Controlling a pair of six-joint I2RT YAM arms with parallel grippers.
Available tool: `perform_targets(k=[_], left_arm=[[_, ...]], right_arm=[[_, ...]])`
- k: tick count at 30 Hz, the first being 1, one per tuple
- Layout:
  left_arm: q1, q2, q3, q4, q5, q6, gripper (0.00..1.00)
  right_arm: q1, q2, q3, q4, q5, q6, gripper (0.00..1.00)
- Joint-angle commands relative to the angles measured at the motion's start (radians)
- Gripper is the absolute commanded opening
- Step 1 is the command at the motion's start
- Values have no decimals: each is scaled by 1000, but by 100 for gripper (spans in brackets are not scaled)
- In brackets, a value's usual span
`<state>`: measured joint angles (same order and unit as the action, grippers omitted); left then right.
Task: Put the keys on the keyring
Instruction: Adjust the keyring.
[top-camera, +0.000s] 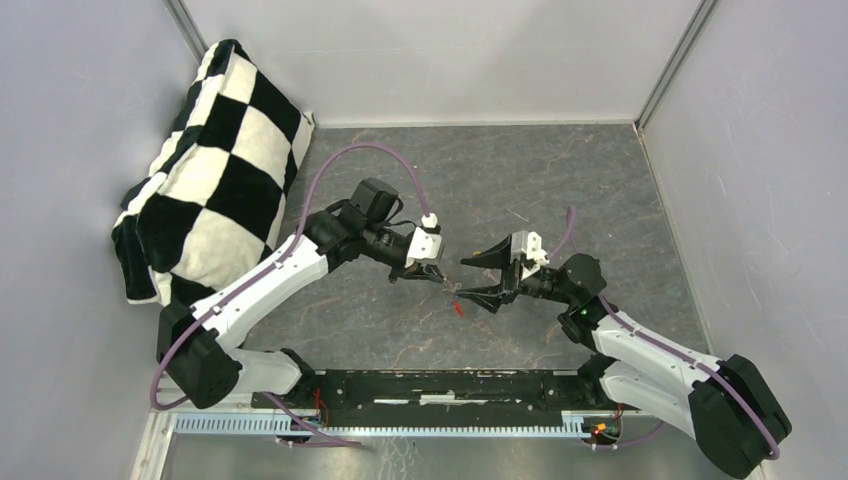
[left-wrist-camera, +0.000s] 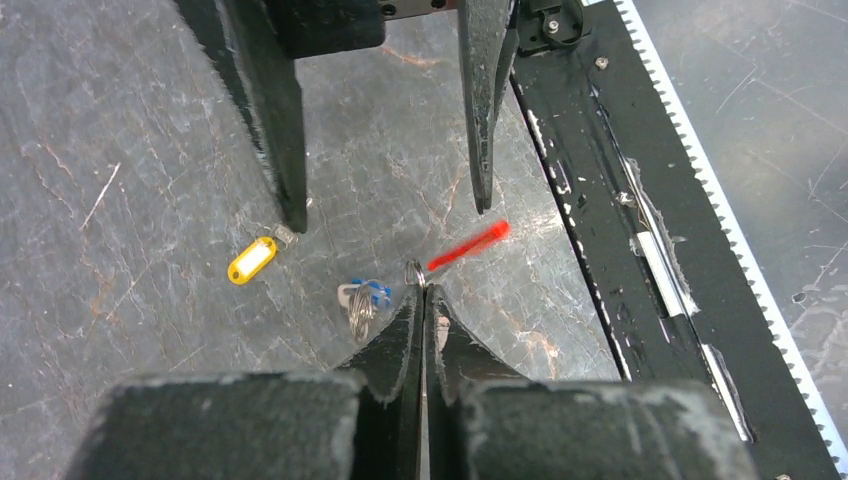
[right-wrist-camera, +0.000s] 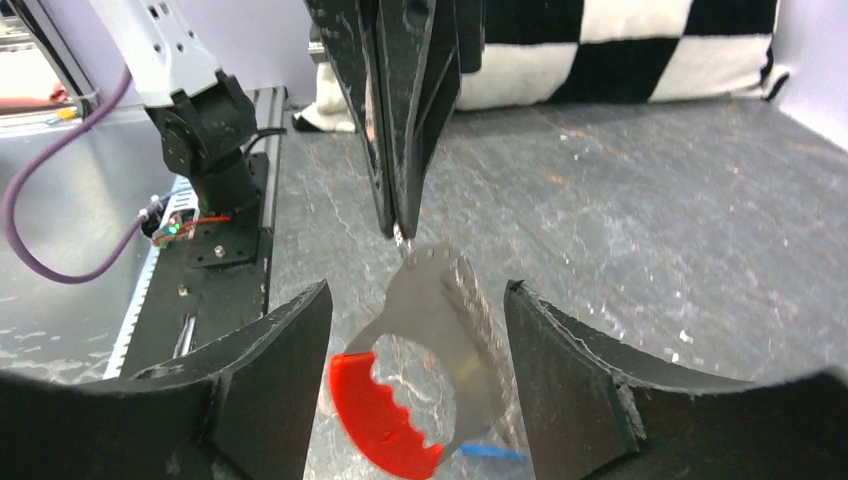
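Observation:
My left gripper (left-wrist-camera: 424, 292) is shut, pinching a small metal loop (left-wrist-camera: 415, 272) at its tip. From that loop hangs the keyring (right-wrist-camera: 385, 420), a red crescent on a grey metal plate with a round hole. It shows as a blurred red streak (left-wrist-camera: 468, 246) in the left wrist view and as a red speck (top-camera: 458, 308) from above. My right gripper (right-wrist-camera: 418, 300) is open around the hanging keyring, with both fingers apart from it. Two keys lie on the floor below, one yellow-headed (left-wrist-camera: 252, 259) and one blue-capped (left-wrist-camera: 365, 298).
A black-and-white checkered pillow (top-camera: 215, 170) leans in the far left corner. The black base rail (top-camera: 450, 385) runs along the near edge, close to the keyring's right in the left wrist view. Grey walls enclose the mat.

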<state>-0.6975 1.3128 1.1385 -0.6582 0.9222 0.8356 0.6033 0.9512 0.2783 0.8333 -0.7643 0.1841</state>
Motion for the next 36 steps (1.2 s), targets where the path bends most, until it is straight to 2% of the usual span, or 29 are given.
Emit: perform_targets(k=[1,3,6,8,16,20,29,32,36], left_arm=[[-7,-45,-5,1,77,53,2],[-8,-51,-3,2,84,53,2],[-9,-66,2,-2,100,58,2],[-10,-76,3,-8,100,65,2],[-10,-129,-14,-32,102,82,2],[-10,-141,-18,-32,108,80,2],[-10,-148,-25,-32,104,84,2],[-10,-154,-33,-32,104,87,2],[-11,-157,-36,-22,99,87,2]], right_arm=[[34,7,121,-46,-55,-55,70],[57,20,167,-128,-56,-105,66],[80,40,226,-225,-68,-167,53],[86,43,256,-287,-68,-204,49],[97,18,342,-533,-26,-305,47],[115,9,354,-557,-14,-307,46],[179,40,388,-566,17,-310,35],[198,45,387,-562,34,-308,26],[207,61,393,-576,46,-305,5]])
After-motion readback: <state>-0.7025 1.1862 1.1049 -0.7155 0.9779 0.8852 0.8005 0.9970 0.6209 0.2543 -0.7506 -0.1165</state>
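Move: The keyring is pinched in the left fingertips, its exposed part about 1 cm to their right and 1 cm below. It lies some 3 cm left of the open right hand, about level with it fore and aft and in height. The red-handled tool dangles roughly 7 cm below the left hand, 3 cm back and 2 cm right. The yellow-tagged key lies on the table about 8 cm ahead of the left hand, 8 cm right and 20 cm below. The keyring stays pinched in the left hand, which draws it back about 3 cm while lifting it a couple of centimetres and easing left. The right hand first rises and reaches left towards the ring, then goes back with it while still edging left, about 5 cm in all; its left-pointing fingers dip some 10 degrees, swing slightly back, and close from wide to nearly shut around the exposed part of the ring, just at the left fingertips. ##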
